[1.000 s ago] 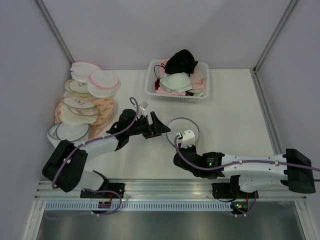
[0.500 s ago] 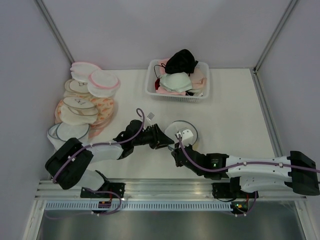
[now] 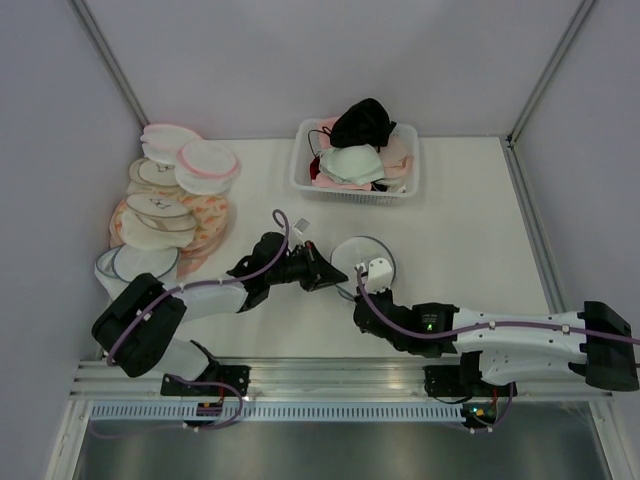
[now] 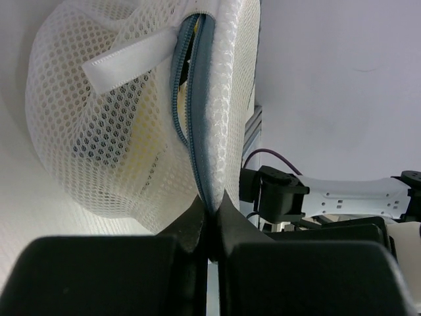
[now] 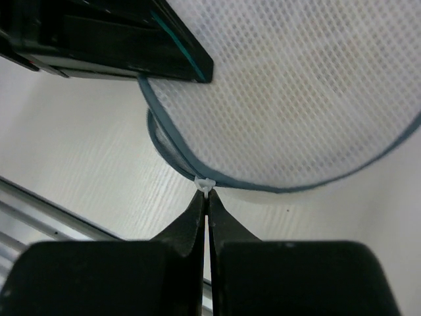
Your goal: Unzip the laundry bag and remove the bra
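The laundry bag (image 3: 362, 254) is a round white mesh pouch with a blue-grey zipper rim, lying mid-table. My left gripper (image 3: 335, 283) is shut on the bag's left rim (image 4: 209, 197), pinching mesh and zipper tape. My right gripper (image 3: 362, 296) is shut on the white zipper pull (image 5: 205, 185) at the bag's near edge. The zipper (image 4: 189, 99) gapes open a little along the rim. The bra (image 4: 141, 135) shows only as a faint yellow shape through the mesh; it is also a pale tint in the right wrist view (image 5: 289, 92).
A pile of round pink-rimmed and orange-patterned bags (image 3: 165, 205) lies at the left. A white basket (image 3: 303, 175) of bras stands at the back, a black bra (image 3: 362, 122) on top. Walls close the table on three sides.
My left gripper has swung down and right from above the bag's left side and closed on its rim. My right gripper moved slightly right along the near edge, holding the zipper pull.
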Tool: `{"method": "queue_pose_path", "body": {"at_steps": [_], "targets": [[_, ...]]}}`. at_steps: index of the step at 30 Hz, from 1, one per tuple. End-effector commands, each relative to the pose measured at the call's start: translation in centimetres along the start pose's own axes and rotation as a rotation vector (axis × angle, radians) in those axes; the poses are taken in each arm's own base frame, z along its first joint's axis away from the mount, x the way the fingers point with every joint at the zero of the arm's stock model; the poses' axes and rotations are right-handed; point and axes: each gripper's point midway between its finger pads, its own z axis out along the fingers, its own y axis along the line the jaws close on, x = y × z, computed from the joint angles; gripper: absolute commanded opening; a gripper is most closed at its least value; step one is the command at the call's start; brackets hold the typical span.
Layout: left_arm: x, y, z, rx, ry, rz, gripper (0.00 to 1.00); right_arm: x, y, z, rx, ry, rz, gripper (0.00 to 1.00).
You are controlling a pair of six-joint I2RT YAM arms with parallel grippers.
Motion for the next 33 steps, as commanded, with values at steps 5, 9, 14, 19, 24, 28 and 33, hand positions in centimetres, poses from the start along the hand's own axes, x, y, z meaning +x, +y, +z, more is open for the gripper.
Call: {"method": "queue_pose_path", "body": {"at_steps": [5,9,14,19,24,28,33], "targets": [[-1.8,-1.8,0.4,0.03,0.013,0.131,0.02,0.9,-7.0,-0.8,0.3,0.023,0.001,0.0],[-1.6,-1.6,0.9,0.028,0.075,0.168,0.02,0.8,-10.6,0.3,0.417,0.017,0.054,0.0],[-3.1,-0.3,0.9,-0.031,0.096,0.247,0.02,-2.0,-13.8,0.4,0.562,-0.071,0.114,0.0],[-7.1,-0.3,1.0,-0.066,0.088,0.317,0.02,-2.1,-13.0,1.1,0.522,-0.05,0.07,0.0],[-10.0,-1.6,2.1,-0.029,0.088,0.342,0.54,-0.8,-9.0,2.6,0.272,0.018,0.068,0.0],[-10.8,-1.3,1.5,-0.075,0.004,0.295,1.0,-0.5,-6.8,3.0,0.15,0.047,0.068,0.0],[-7.7,0.0,-1.4,-0.118,-0.064,0.205,1.0,-1.2,-1.8,2.8,-0.128,0.055,0.048,0.0]]}}
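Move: Already shut on the laundry bag's blue zip band, the left hand has the bag's middle about 4 cm ahead and 4 cm to its right, slightly below, and the far rim about 10 cm ahead and 4 cm right at its own height. The clothes basket stands some 26 cm ahead, 2 cm right, 6 cm lower. From the right hand, pinching the white tab, the bag's middle lies roughly 8 cm ahead, 2 cm right and slightly lower. Swinging right about 10 cm and forward 6, turning some 25 degrees clockwise, the right hand hauls the bag by its tab while the closed left hand draws forward about 10 cm towards the far rim, tilting slightly. The left then opens wide, frees the band and backs off to the left; the right, still pinching, comes back left, unwinding most of its turn. ##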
